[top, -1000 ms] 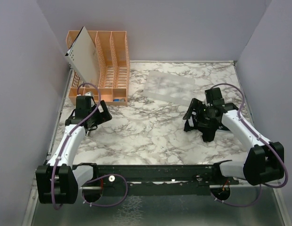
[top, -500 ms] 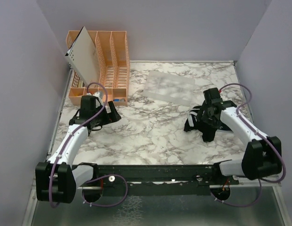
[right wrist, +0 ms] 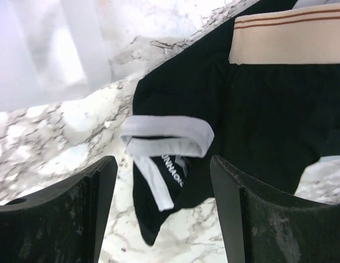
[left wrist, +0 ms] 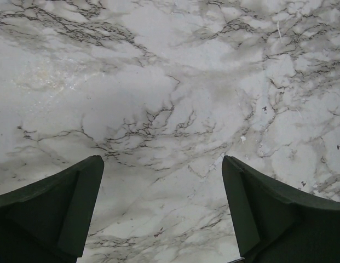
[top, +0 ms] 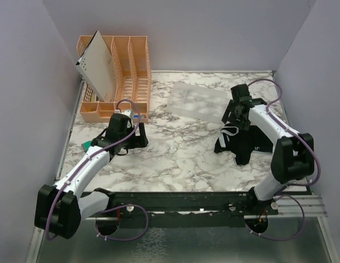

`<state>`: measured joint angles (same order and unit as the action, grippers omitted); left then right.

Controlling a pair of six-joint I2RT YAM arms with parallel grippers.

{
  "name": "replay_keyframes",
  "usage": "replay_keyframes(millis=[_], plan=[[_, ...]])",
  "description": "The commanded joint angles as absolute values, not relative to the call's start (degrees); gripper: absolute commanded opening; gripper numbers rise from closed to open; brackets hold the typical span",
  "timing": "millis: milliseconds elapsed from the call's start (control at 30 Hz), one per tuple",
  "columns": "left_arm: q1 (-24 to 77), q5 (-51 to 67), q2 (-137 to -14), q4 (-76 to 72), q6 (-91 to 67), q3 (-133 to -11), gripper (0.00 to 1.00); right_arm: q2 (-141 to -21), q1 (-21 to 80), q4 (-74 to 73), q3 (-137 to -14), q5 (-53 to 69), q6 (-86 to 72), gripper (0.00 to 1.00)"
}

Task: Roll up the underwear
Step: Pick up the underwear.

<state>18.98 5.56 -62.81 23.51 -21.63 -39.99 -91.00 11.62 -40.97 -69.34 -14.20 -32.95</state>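
The underwear (top: 247,146) is a crumpled black pile at the right of the marble table. The right wrist view shows two garments in it: one with a white waistband (right wrist: 168,135) folded over at its edge, one with a tan band (right wrist: 284,36) at the top right. My right gripper (top: 236,116) hovers just behind the pile's far left edge. Its jaws (right wrist: 163,164) are open, with the white-banded corner below and between them and nothing gripped. My left gripper (top: 136,137) is open above bare marble (left wrist: 161,161) at the left, well apart from the cloth.
An orange slotted rack (top: 127,71) with a pale perforated panel (top: 98,64) leaning in it stands at the back left. A translucent plastic sheet (top: 196,101) lies at the back centre, close to the pile (right wrist: 44,49). Purple walls close in both sides.
My right gripper has pulled back off the pile toward the far edge and its jaws have narrowed somewhat. My left arm has swung rightward toward the table's middle, still open.
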Motion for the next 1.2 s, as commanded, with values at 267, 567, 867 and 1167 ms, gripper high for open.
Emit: replay_keyframes(millis=[267,567,867,1167], plan=[[19.25,0.66,-56.94,25.49,-21.68,-40.65,0.98,-101.65,11.67,-36.07,-67.08,-22.88,-24.67,0.46],[19.23,-1.07,-52.76,25.14,-21.62,-40.05,0.98,-94.59,11.62,-37.76,-70.41,-21.01,-20.84,0.0],[19.24,1.11,-52.72,24.61,-21.23,-40.06,0.98,-77.55,11.6,-42.67,-85.67,-13.27,-19.95,0.0],[19.2,11.23,-51.97,20.36,-20.57,-38.8,0.99,-71.96,11.63,-42.5,-89.04,9.1,-21.24,0.0]])
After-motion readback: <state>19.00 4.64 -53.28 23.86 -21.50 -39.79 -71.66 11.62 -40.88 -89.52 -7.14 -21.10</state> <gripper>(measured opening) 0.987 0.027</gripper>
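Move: The underwear with the pale grey waistband lies almost straight below my open right fingers, some 8 cm down and perhaps 1 cm to the right. The black garment with the beige band is about 8 cm right and 4 cm back of that hand; the translucent sheet's middle is about 11 cm ahead and 15 cm left, both at table height. From my left hand the underwear lies about 36 cm right, 7 cm ahead and 8 cm down. With my right hand I drop about 7 cm onto the underwear, easing a couple of centimetres right and slightly back, and shut my part-open fingers on a pale strip of it. Then I whip it up over 30 cm, drifting left and tipping the fingers forward-and-up by nearly 50 degrees. My empty, open left hand rises some 4 cm. ##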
